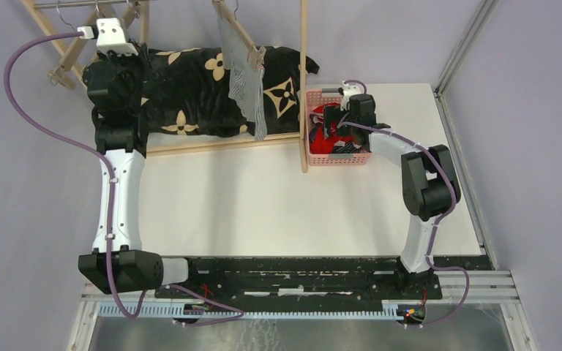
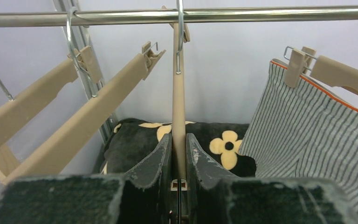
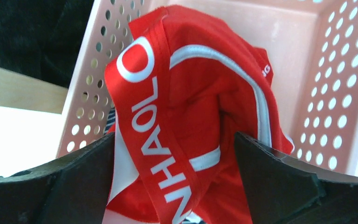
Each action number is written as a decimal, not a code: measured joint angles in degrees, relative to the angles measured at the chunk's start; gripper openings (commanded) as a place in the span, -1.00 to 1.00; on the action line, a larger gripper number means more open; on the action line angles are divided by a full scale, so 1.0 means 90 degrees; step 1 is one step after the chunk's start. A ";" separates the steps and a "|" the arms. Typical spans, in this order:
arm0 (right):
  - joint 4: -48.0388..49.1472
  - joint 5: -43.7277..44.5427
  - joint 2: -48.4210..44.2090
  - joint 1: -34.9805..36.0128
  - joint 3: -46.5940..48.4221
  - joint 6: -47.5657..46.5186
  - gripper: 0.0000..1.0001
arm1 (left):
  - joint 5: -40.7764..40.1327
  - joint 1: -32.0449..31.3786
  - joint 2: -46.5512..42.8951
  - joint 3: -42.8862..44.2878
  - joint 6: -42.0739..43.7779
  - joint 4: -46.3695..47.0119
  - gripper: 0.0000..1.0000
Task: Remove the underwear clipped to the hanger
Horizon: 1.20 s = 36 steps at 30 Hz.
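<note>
Grey underwear (image 1: 245,80) with fine stripes hangs from a beige hanger (image 1: 238,29) on the rack, and a clip (image 2: 294,65) pinches its orange-edged waistband (image 2: 307,126). My left gripper (image 2: 179,140) is raised at the rack, shut on the bar of another bare beige hanger (image 2: 179,93). The red underwear (image 3: 186,93) with white lettering lies in the pink basket (image 1: 309,139). My right gripper (image 3: 175,140) stands open just over it, a finger on each side, with the cloth loose between them. Navy striped cloth (image 1: 347,148) shows beneath the red.
A black cushion (image 1: 190,88) with beige flower marks lies under the wooden rack. A metal rail (image 2: 261,14) carries several bare beige hangers (image 2: 98,102). A wooden post (image 1: 304,88) stands beside the basket. The white tabletop (image 1: 263,205) lies in front.
</note>
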 measured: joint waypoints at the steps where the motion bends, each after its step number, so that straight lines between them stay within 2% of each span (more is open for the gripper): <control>1: 0.0000 0.0015 -0.0063 0.0000 -0.0100 0.0002 1.00 | 0.0010 0.0046 0.0046 0.0032 -0.0010 0.0012 -0.95; 7: 0.0061 0.0097 -0.0629 0.0000 -0.0447 -0.0002 1.00 | 0.0177 0.0206 0.0333 0.0102 -0.0270 0.0024 -0.95; 9: 0.0134 0.0119 -0.0843 0.0000 -0.0508 -0.0002 1.00 | 0.0211 0.0219 0.0410 0.0104 -0.0299 0.0049 -0.87; 10: 0.0163 0.0124 -0.0918 0.0000 -0.0525 -0.0002 1.00 | 0.0233 0.0219 0.0430 0.0104 -0.0323 0.0061 -0.77; 13: 0.0301 0.0153 -0.1137 0.0002 -0.0612 0.0000 1.00 | 0.0289 0.0219 0.0442 0.0114 -0.0374 0.0073 -0.25; 17: 0.0384 0.0158 -0.1282 0.0002 -0.0712 -0.0002 1.00 | 0.0335 0.0219 0.0442 0.0114 -0.0457 0.0073 0.07; 23: 0.0406 0.0158 -0.1292 0.0002 -0.0792 -0.0007 1.00 | 0.0430 0.0219 0.0350 0.0119 -0.0534 0.0070 0.13; 29: 0.0376 0.0148 -0.1467 0.0002 -0.0906 -0.0007 1.00 | 0.0391 0.0219 0.0024 0.0342 -0.0563 -0.0056 0.35; 36: 0.0386 0.0090 -0.2154 0.0005 -0.0988 -0.0044 1.00 | 0.0078 0.0219 -0.0799 0.0508 -0.0576 -0.0296 0.32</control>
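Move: My left hand grips the near part of an empty hanger; the rail it belongs on crosses about 6 cm ahead and 10 cm above. On that rail, two other empty hangers sit roughly 6 and 14 cm to the left, and the striped underwear hangs some 26 cm to the right, 7 cm ahead and 8 cm lower. My right hand is open above the basket's middle, about 8 cm below it, with the red underwear 3 cm ahead and 4 cm down. I ease my left hand about 2 cm forward and 2 cm down to settle the hanger's hook on the rail, pause, open the fingers to let go, then draw back and up about 9 cm each way. My right hand, still wide open, rises about 11 cm off the red underwear, easing back 4 cm, its fingers tipping up some 15 degrees. ##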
